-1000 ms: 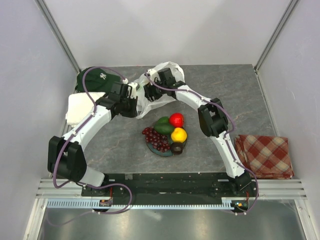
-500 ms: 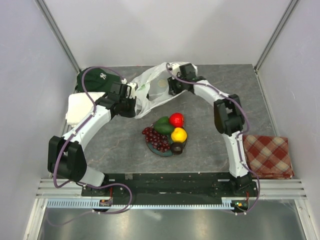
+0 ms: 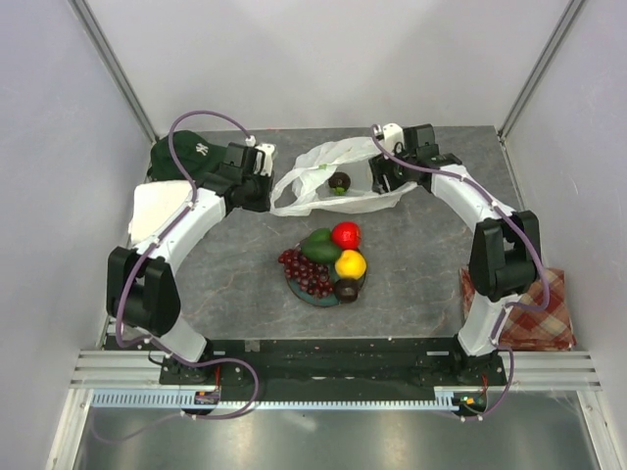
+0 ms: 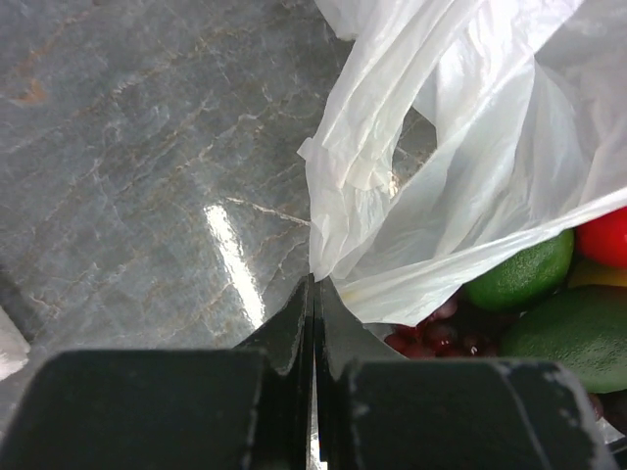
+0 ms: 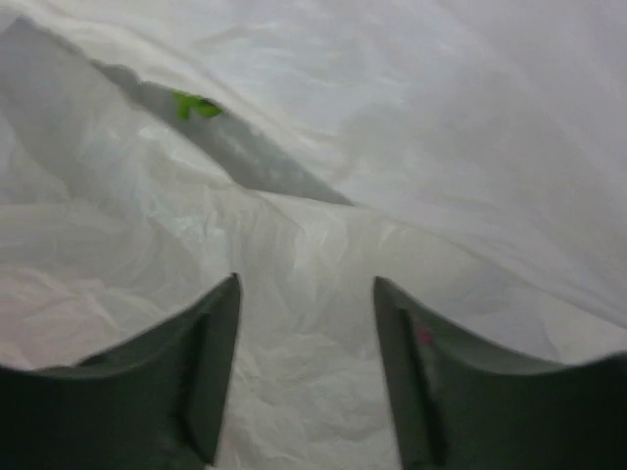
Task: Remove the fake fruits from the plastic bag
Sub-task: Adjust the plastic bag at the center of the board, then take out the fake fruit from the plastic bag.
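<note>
The white plastic bag [image 3: 315,160] lies stretched across the back of the table between my two grippers. A dark round fruit [image 3: 339,181] shows in its middle. My left gripper [image 3: 267,196] is shut on the bag's left edge [image 4: 338,235], the film bunching right at the jaw tips [image 4: 315,280]. My right gripper [image 3: 380,177] is at the bag's right end, its jaws open [image 5: 306,284] with crinkled white film [image 5: 313,372] filling the gap. On the teal plate [image 3: 315,299] sit grapes [image 3: 306,272], a green fruit [image 3: 319,245], a red apple [image 3: 345,234], a yellow fruit [image 3: 350,263] and a dark brown one [image 3: 347,289].
A dark green cap [image 3: 184,157] and a white folded item [image 3: 155,211] lie at the back left beside my left arm. A red checked cloth [image 3: 524,313] lies at the right, partly under my right arm. Grey walls close in the table.
My right gripper has swung right and toward the back, drawing the bag out flat. The left gripper shifted back a little, still shut. The dark fruit now shows in the bag.
</note>
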Robot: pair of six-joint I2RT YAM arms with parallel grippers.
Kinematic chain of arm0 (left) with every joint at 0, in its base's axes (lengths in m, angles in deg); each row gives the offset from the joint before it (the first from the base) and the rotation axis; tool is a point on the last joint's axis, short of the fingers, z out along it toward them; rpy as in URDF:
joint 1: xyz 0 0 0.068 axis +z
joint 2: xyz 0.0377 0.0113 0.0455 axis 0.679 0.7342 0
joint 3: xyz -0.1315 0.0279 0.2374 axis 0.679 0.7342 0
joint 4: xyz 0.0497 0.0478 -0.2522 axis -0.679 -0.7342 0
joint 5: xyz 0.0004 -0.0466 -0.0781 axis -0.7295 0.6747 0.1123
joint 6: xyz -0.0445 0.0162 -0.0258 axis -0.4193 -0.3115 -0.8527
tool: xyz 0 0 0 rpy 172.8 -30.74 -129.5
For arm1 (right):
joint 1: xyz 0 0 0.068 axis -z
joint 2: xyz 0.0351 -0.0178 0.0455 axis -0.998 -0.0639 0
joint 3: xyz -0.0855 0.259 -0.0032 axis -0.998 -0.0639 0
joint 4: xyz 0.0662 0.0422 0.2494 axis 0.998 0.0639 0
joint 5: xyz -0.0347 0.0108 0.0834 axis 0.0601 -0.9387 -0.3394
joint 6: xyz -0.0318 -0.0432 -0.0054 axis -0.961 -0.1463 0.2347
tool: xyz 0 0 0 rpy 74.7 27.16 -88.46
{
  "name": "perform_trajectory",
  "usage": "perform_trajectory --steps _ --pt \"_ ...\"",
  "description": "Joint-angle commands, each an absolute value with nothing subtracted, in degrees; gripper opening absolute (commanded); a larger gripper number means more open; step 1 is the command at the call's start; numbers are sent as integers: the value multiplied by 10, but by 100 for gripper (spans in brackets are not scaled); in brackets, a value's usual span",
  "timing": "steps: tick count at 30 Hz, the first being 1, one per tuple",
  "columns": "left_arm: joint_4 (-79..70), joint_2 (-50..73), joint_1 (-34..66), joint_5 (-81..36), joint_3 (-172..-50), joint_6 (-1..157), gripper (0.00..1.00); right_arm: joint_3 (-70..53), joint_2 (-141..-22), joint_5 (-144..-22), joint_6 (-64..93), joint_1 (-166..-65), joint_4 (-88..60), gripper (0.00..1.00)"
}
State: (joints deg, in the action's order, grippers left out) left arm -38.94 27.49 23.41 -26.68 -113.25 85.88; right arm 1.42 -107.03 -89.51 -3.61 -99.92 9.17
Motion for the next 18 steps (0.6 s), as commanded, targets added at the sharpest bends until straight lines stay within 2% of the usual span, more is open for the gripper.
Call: perform_trajectory --steps 1,3,10,11,18 --pt "-395 283 239 -300 -1159 878 2 17 -1052 -968 -110 -1043 113 73" --pt "-397 302 239 -304 -1167 879 1 47 -1079 -973 -119 -1061 110 80" --pt "-396 312 236 -286 -1168 869 2 194 -1219 -930 -46 -1091 111 93" --pt "-396 313 234 -283 -1166 869 2 214 -1231 -926 -46 -1095 111 98" --pt "-396 310 233 -283 -1165 868 2 229 -1280 -859 -43 -1108 109 98"
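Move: The dark fruit in the bag lies from the right hand about 11 cm to the left, some 6 cm ahead and roughly 9 cm down. The red fruit on the plate is around 13 cm nearer the robot than that fruit; the avocados sit beside the red fruit, some 6 cm to its left. From the left hand, the dark fruit is about 18 cm to the right, 7 cm ahead and 11 cm down. Opening wide, the right hand sweeps 11 cm left, then forward and down towards dark fruit; left holds bag. ##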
